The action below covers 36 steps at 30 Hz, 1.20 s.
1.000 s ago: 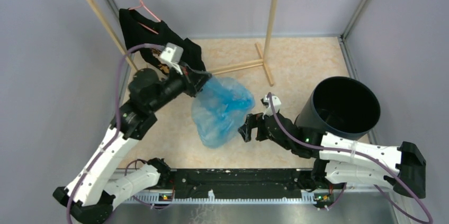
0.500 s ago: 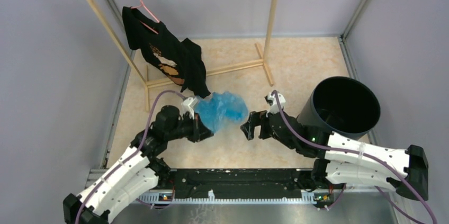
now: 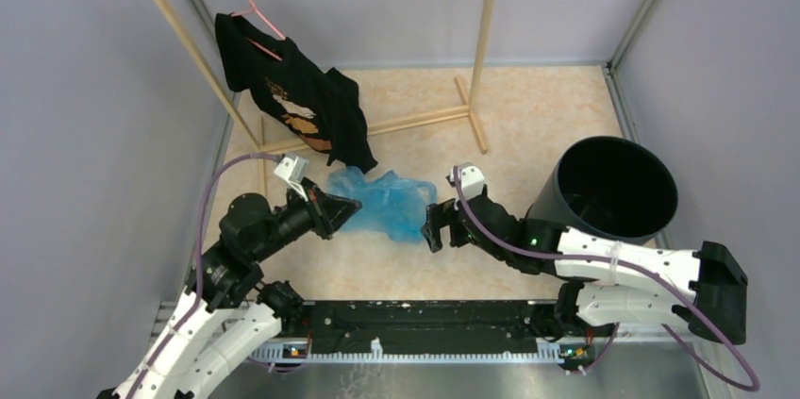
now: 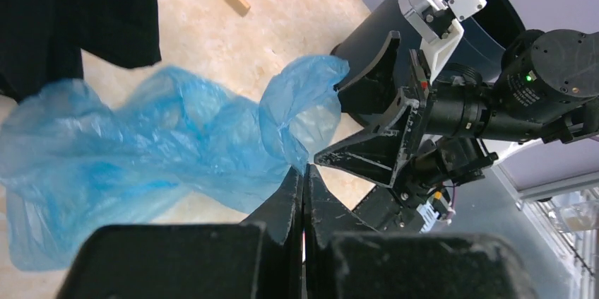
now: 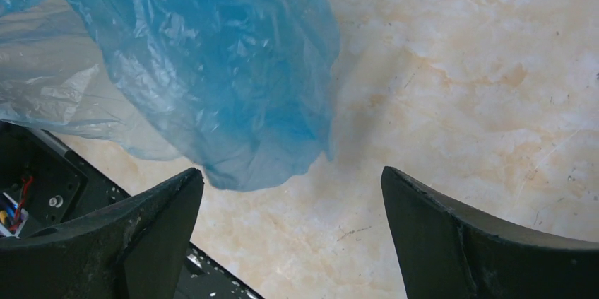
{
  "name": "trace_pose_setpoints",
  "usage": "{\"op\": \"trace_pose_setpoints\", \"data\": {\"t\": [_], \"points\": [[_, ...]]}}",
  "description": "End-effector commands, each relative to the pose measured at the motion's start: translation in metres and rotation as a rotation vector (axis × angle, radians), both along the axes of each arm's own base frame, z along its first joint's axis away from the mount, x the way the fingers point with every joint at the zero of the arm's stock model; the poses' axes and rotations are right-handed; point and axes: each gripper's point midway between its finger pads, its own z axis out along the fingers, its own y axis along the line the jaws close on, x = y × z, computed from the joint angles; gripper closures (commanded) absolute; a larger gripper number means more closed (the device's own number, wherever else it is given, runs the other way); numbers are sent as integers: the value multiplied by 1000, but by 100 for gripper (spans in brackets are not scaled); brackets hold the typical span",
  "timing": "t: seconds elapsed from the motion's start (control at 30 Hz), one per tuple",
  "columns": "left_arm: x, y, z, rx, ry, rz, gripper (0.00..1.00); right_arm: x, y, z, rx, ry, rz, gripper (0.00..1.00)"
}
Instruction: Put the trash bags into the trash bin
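Note:
The trash bag (image 3: 382,201) is a crinkled, translucent light-blue sheet spread low over the floor between my two arms. My left gripper (image 3: 344,211) is shut, its tips pinching the bag's edge (image 4: 304,172); the rest of the bag (image 4: 141,157) trails off to the right. My right gripper (image 3: 434,224) stands open just right of the bag, nothing between its fingers (image 5: 291,172), with the bag's lower lobe (image 5: 212,66) hanging just ahead of the left finger. The black round trash bin (image 3: 613,191) stands upright at the right, behind the right arm, and also shows in the left wrist view (image 4: 374,37).
A black shirt (image 3: 292,102) hangs on a pink hanger from a wooden rack (image 3: 486,50) at the back left, its hem close above the bag. Grey walls close in the floor on three sides. A metal rail (image 3: 425,314) carries the arm bases along the near edge.
My left arm has pulled back towards its base and dropped, bringing the bag from up by the shirt down closer to the floor. The right gripper barely moved and stayed open.

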Motion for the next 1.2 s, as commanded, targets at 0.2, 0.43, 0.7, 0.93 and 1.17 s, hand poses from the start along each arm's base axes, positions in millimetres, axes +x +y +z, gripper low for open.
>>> {"op": "trace_pose_setpoints", "data": {"t": [0.2, 0.43, 0.7, 0.93, 1.17], "points": [[8, 1, 20, 156, -110, -51, 100, 24, 12, 99, 173, -75, 221, 1], [0, -12, 21, 183, -139, -170, 100, 12, 47, 102, 179, -88, 466, 1], [-8, -20, 37, 202, -202, -277, 100, 17, 66, 84, 186, -87, 517, 39], [-9, -17, 47, 199, -217, -265, 100, 1, 56, 99, 296, -80, 497, 100], [15, -21, 28, 145, -38, -131, 31, 18, 21, 126, 543, -2, 114, 100]]}}
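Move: The trash bag still hangs from the shut left fingers, swung out, its middle about 6 cm ahead, 6 cm right and 9 cm below that hand. The open right gripper waits some 13 cm right, 2 cm ahead and 13 cm lower. From the right hand the bag's middle is about 4 cm ahead, 7 cm left, 4 cm up; the trash bin stands roughly 33 cm right, 4 cm ahead, at much its height. The trash bag passes from left hand to right: the open right gripper rises nearly 10 cm, swinging forward, then left and back, turning counter-clockwise nearly 30 degrees, and shuts on the bag's gathered film, then draws a little to the right, still holding. The left hand keeps its pinch, bobbing and ending about 3 cm higher, then spreads its fingers about halfway. ##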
